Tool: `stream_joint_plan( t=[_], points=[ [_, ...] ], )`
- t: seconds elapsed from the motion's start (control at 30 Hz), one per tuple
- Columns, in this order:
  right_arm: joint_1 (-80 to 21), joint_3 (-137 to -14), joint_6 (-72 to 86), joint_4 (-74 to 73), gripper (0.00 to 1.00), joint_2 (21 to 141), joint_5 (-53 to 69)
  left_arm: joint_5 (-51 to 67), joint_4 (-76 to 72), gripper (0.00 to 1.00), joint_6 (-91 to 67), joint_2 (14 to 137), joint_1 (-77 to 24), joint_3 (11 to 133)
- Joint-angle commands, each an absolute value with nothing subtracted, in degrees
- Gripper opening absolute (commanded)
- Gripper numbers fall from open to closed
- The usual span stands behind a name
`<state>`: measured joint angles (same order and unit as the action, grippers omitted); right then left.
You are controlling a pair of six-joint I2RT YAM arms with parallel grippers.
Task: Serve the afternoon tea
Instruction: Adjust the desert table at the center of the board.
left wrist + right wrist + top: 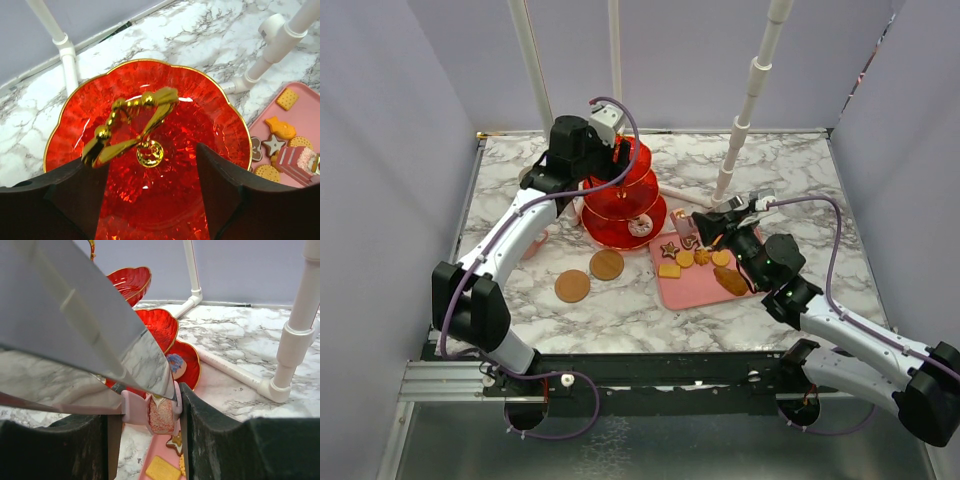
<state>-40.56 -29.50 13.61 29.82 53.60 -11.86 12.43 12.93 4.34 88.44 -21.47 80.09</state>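
Note:
The red three-tier stand [620, 205] stands at mid-table, one frosted pastry [641, 225] on its bottom tier. My left gripper [605, 150] hovers open over the top tier [200, 115]. Its fingers [220, 190] straddle the gold finial [132, 122], the left one right beside the loop's end. My right gripper [705, 228] is shut on silver tongs [100, 335] with pink tips. The tips pinch a pink cake slice [161, 417] high above the pink tray [700, 285], near the bottom tier [187, 360]. Two brown coasters [572, 286] [607, 264] lie left of the tray.
Several cookies [685, 258] and a long brown pastry [730, 280] lie on the pink tray. A white pipe frame [740, 130] rises behind the tray, with a bar along the table [235, 372]. A bit of pink [536, 246] shows beside the left arm.

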Motion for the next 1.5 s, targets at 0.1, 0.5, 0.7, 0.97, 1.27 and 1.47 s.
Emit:
stream_joint_plan(
  t=[0.1,0.5,0.7,0.97,1.27,1.47],
  points=[
    [-40.87,-27.93,13.71,31.15,0.28,52.56,-14.23,16.57,6.38,0.40,-1.89,91.75,-21.18,82.89],
    [-40.78,-28.45,12.92,30.48,0.28,51.61,-14.05,11.11,-3.42,0.18,-7.89,87.86,-23.04,76.23],
    [-40.79,-28.48,12.92,30.92,0.28,51.93,-13.95,1.40,-5.01,0.13,-9.67,84.65,-26.96,73.77],
    [-40.79,-29.51,12.42,30.87,0.28,53.26,-13.55,-15.27,-3.22,0.06,-17.07,85.11,-29.92,76.54],
    [-40.78,-30.83,12.04,29.45,0.28,53.37,-13.75,-24.17,-2.58,0.04,-22.21,86.26,-32.41,75.78],
    [-40.79,-30.46,12.01,29.91,0.28,54.57,-12.14,-31.33,-3.24,0.04,-18.71,85.12,-34.19,71.98]
  ],
)
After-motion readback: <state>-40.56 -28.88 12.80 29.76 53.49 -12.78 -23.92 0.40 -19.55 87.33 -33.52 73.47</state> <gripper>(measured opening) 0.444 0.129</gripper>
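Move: The dessert stand's gold handle lies about 2 cm ahead and 2 cm right of the left hand, between its open fingers and at its height. The pink tray's middle is roughly 12 cm back, 22 cm right and 27 cm below; the nearer coaster is some 11 cm back and 2 cm left, on the table. From the right hand, the handle is about 15 cm ahead and 12 cm left. Left hand reaches 3 cm right and forward, shuts on the gold handle, then turns about 30 degrees counter-clockwise. ##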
